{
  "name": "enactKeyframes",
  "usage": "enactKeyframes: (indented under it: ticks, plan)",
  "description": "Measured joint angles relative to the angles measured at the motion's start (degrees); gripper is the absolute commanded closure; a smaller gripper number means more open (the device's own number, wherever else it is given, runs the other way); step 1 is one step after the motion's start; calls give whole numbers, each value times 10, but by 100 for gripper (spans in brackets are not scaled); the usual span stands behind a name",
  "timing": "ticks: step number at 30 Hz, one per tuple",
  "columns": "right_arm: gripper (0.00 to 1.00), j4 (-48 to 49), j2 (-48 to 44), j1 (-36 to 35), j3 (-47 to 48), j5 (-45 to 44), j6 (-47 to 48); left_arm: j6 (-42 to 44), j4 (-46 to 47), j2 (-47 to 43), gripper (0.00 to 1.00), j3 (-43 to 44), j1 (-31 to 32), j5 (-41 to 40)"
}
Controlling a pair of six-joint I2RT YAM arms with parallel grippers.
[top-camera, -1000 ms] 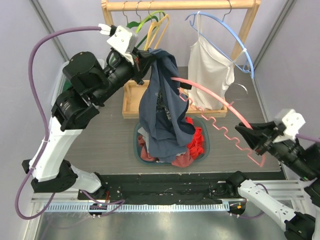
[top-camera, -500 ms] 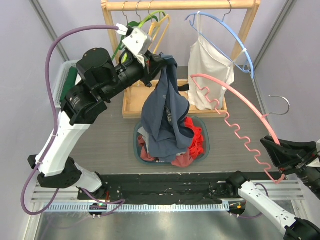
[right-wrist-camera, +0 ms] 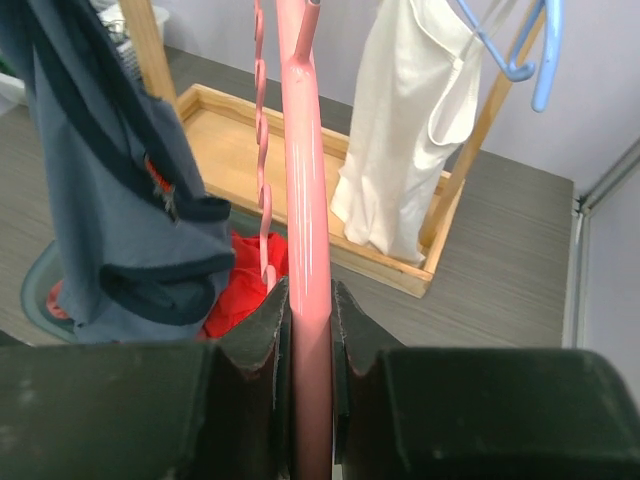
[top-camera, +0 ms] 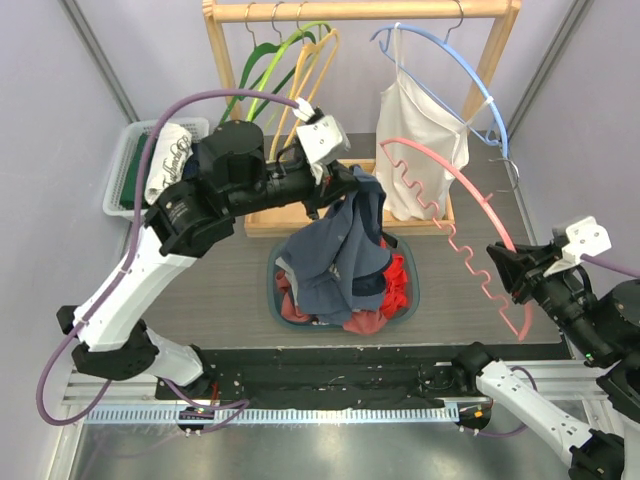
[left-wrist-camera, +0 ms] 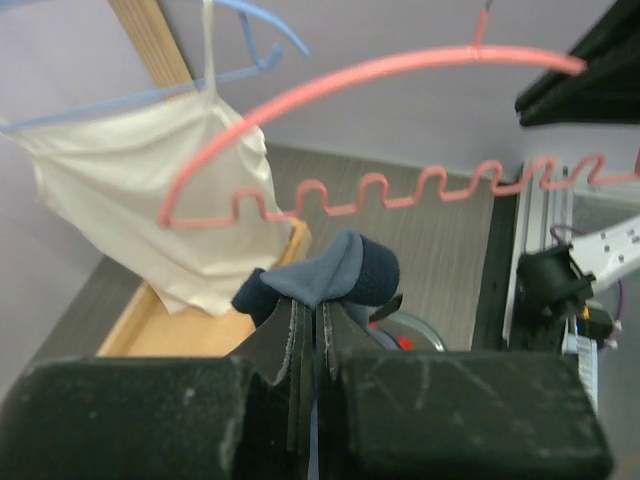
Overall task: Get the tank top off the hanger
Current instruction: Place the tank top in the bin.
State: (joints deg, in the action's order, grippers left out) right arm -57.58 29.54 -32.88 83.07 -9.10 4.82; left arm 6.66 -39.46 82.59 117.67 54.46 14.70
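Observation:
The tank top (top-camera: 335, 250) is dark blue-grey and hangs bunched from my left gripper (top-camera: 352, 186), which is shut on its upper edge; its lower part rests in the basket (top-camera: 415, 290). In the left wrist view the fabric (left-wrist-camera: 335, 275) bulges out just past the closed fingertips of that gripper (left-wrist-camera: 318, 310). The pink hanger (top-camera: 470, 195) with a wavy lower bar is bare and stands apart, to the right of the tank top. My right gripper (top-camera: 505, 262) is shut on the hanger's lower end, which the right wrist view shows as a pink bar (right-wrist-camera: 305, 200) clamped by the gripper (right-wrist-camera: 310, 300).
A wooden rack (top-camera: 370, 10) spans the back, carrying green and yellow hangers (top-camera: 290, 50) and a blue hanger (top-camera: 470, 75) with a white top (top-camera: 420, 140). Red clothes (top-camera: 395, 285) lie in the basket. A pale bin (top-camera: 125, 170) holding white cloth sits at far left.
The hanger came out of the tank top and swung off to the right. My left gripper carried the tank top right and downward over the basket.

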Motion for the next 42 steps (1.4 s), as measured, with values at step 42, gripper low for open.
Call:
enactKeyframes:
  ticks: [42]
  plan:
    - [99, 111, 32, 0, -110, -138, -9, 28, 240, 154, 100, -521, -14, -53]
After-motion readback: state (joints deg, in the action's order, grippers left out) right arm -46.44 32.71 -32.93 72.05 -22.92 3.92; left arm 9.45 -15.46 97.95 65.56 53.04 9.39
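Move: The bin that the navy tank top hangs into lies almost straight below the left hand, its middle about 1 cm ahead and 46 cm down. The red top in the bin is about 12 cm right of that hand and 1 cm ahead; the rack's wooden tray lies 18 cm ahead and 1 cm right, at about bin depth. From the right hand, the bin is some 9 cm ahead, 23 cm left and 37 cm below. The navy tank top, still pinched in the left fingers, is lowered fast and almost straight down by about 42 cm onto the clothes in the bin, while the wrist tips the fingers from level to about 45 degrees down. The shut fingers keep their hold. The right hand keeps the pink hanger clear at the side, easing forward about 6 cm and turning a little clockwise. ##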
